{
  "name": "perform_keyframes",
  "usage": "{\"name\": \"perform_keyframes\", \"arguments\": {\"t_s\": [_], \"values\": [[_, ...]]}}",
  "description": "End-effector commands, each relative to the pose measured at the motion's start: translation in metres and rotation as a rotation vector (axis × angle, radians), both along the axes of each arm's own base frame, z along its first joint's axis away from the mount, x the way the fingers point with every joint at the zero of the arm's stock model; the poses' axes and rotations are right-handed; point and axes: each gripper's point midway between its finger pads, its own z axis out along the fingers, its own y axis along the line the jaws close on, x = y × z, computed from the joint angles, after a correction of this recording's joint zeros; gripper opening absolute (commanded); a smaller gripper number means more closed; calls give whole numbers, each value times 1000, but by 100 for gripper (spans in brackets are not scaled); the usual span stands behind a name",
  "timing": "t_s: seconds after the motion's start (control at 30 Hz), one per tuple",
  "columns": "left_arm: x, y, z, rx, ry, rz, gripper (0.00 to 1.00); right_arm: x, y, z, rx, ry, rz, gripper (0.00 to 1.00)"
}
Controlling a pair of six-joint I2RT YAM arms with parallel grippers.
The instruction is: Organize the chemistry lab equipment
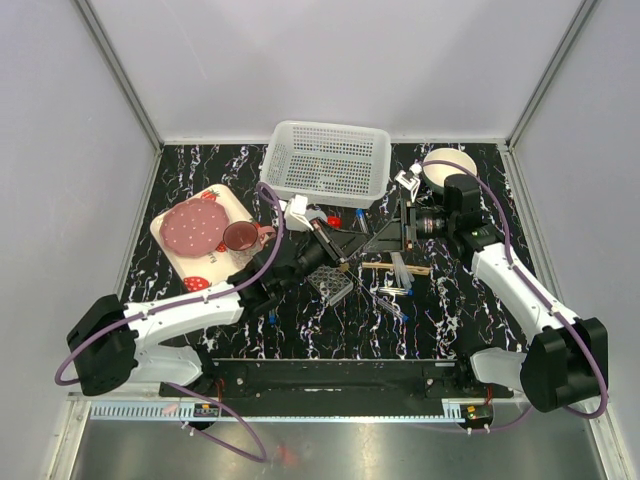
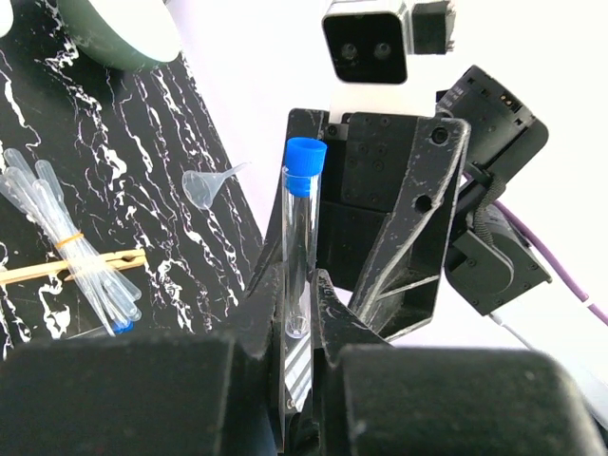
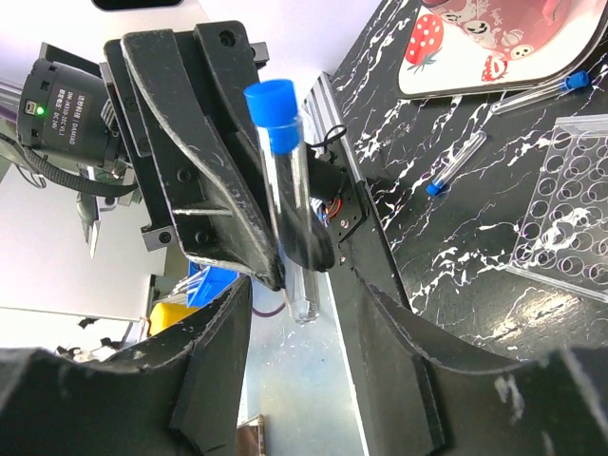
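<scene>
My left gripper (image 2: 296, 290) is shut on the lower part of a clear blue-capped test tube (image 2: 302, 228), held above the table with its cap away from the wrist. My right gripper (image 3: 304, 290) faces it. Its jaws stand apart on either side of the tube's (image 3: 290, 199) rounded end without touching it. In the top view the two grippers meet over the table's middle, the left gripper (image 1: 328, 250) opposite the right gripper (image 1: 378, 237). The grey mesh rack (image 1: 335, 285) lies just below them. A banded bundle of pipettes (image 2: 66, 233), a wooden stick (image 2: 85, 266) and a small funnel (image 2: 204, 185) lie on the table.
A white mesh basket (image 1: 330, 160) stands at the back, with a red-capped bottle (image 1: 305, 213) in front of it. A white bowl (image 1: 450, 165) is at the back right. The strawberry-print tray (image 1: 225, 200) with its plate and mug is at the left. Loose tubes (image 3: 456, 161) lie near the rack (image 3: 570, 209).
</scene>
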Motion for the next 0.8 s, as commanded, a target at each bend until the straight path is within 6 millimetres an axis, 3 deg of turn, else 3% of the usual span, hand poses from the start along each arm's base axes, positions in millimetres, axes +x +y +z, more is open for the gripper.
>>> {"name": "perform_keyframes", "arguments": {"t_s": [0.0,0.4,0.53,0.57,0.67,0.77], "values": [[1,8,61,-124,-107,35,2,-9,0,12,30,-50,30,54],[-3,1,62,-123,-111,9,2,-4,2,19,51,-56,26,47],[-4,-1,62,-127,-114,2,3,-5,2,19,55,-40,28,34],[-4,-3,63,-126,-115,-3,3,-4,2,19,56,-40,28,26],[-5,-4,63,-126,-118,-7,5,-4,3,18,57,-37,28,13],[-7,-2,64,-125,-119,-8,13,-6,2,18,54,-43,32,7]]}}
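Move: The test tube, cap up and leaning forward, is still in the left fingers. Its middle lies about 4 cm above the right hand and 2 cm ahead, with its lower end between the half-open right fingers. From the left hand it is about 2 cm up and 2 cm ahead. Far below, some 22 cm down from the right hand, the tube rack is about 8 cm to the left and level with it, and the pipette bundle about 8 cm to the right and 3 cm farther out. The right fingers, half open around the lower end of the test tube, close and pinch it just by the left fingertips, while that hand rises about 1 cm and otherwise stays in place, pointing left. The left hand keeps its shut grip on the tube and lifts it gently, some 1.5 cm. ##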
